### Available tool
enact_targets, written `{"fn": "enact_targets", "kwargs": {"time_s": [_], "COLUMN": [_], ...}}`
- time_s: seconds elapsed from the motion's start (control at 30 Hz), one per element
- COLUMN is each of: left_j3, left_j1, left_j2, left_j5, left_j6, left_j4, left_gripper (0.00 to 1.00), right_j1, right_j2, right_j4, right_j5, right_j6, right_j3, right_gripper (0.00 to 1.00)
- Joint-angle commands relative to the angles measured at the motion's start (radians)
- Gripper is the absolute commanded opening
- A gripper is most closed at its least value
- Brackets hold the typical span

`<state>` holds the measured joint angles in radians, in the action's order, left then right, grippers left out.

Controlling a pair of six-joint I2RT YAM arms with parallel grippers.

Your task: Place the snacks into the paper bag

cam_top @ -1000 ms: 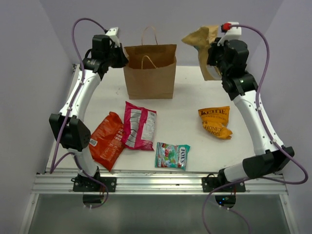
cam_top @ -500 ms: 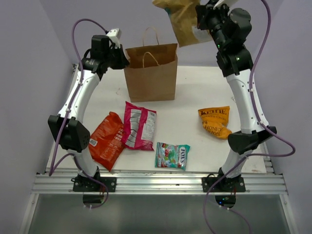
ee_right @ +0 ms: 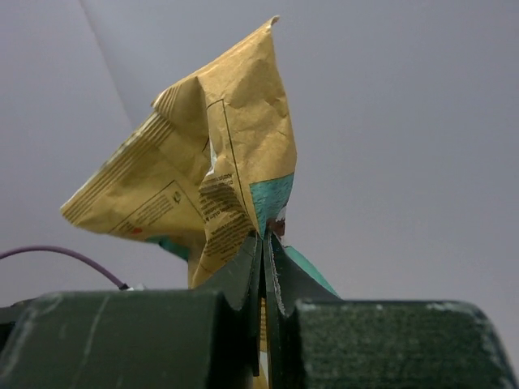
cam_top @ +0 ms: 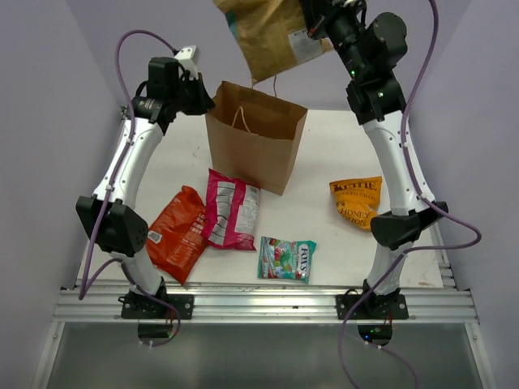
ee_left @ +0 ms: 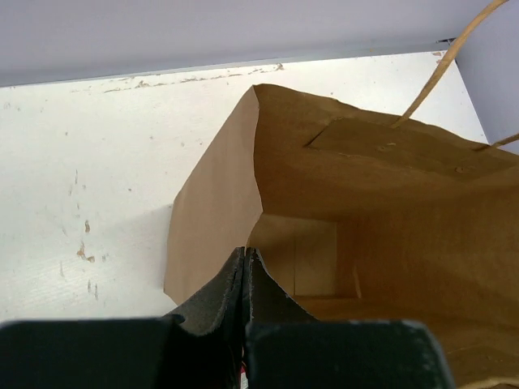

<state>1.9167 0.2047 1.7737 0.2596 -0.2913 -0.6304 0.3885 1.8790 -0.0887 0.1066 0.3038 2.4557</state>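
Observation:
The brown paper bag (cam_top: 255, 142) stands tilted at the back of the table, mouth open. My left gripper (cam_top: 201, 96) is shut on its left rim; the left wrist view looks into the bag's bare inside (ee_left: 389, 211) past the closed gripper (ee_left: 245, 258). My right gripper (cam_top: 312, 24) is shut on the tan kraft pouch (cam_top: 263, 36), held high above the bag's mouth; in the right wrist view the crumpled pouch (ee_right: 203, 162) sticks up from the gripper (ee_right: 266, 239). On the table lie the red-orange bag (cam_top: 176, 235), magenta bag (cam_top: 231, 209), teal candy packet (cam_top: 286, 259) and orange-yellow bag (cam_top: 357, 203).
The white table (cam_top: 324, 154) ends in a metal rail at the near edge, where both arm bases are bolted. Purple walls close in the back and sides. The right arm reaches up steeply past the orange-yellow bag.
The right arm has lifted the tan pouch up and to the left, from beside the bag to above its mouth. The paper bag has tipped and its bottom has shifted nearer, held by the left gripper.

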Motion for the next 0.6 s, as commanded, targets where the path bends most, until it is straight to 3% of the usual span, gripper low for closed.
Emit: {"fn": "enact_targets", "kwargs": {"time_s": [0.0,0.3,0.57], "left_j3": [0.010,-0.048,-0.105], "left_j1": [0.007,0.007,0.015], "left_j2": [-0.046,-0.069,-0.099], "left_j5": [0.027,0.032,0.032], "left_j6": [0.015,-0.017,-0.049], "left_j4": [-0.005,0.034,0.080], "left_gripper": [0.00,0.00,0.00], "right_j1": [0.035,0.127,0.222], "right_j2": [-0.001,-0.076,-0.095], "right_j4": [0.130,0.145,0.115], "right_j5": [0.044,-0.022,-0.161], "right_j6": [0.071,0.047,0.011], "right_j3": [-0.040,-0.224,-0.277], "right_gripper": [0.00,0.00,0.00]}}
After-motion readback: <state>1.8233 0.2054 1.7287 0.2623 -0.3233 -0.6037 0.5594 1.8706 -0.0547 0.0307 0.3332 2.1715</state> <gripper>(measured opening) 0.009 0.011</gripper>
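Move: The right hand, holding the brown pouch up high, has the paper bag's mouth about 10 cm to its left, 2 cm farther out and some 30 cm below. The pink pouch lies on the table about 14 cm back, 17 cm left and 62 cm below; the orange honey pouch lies 13 cm back and 18 cm right, just as low. From the left hand, pinching the rim, the mouth's middle is 11 cm right and 2 cm ahead, level with it. With the brown pouch still pinched in its shut fingers, the right hand sinks about 11 cm while swinging some 9 cm left over the paper bag's mouth, slowing at the end, its fingers tipping down about 15 degrees. The left hand keeps its pinch on the bag's left rim, easing it back and down by barely 2 cm. ##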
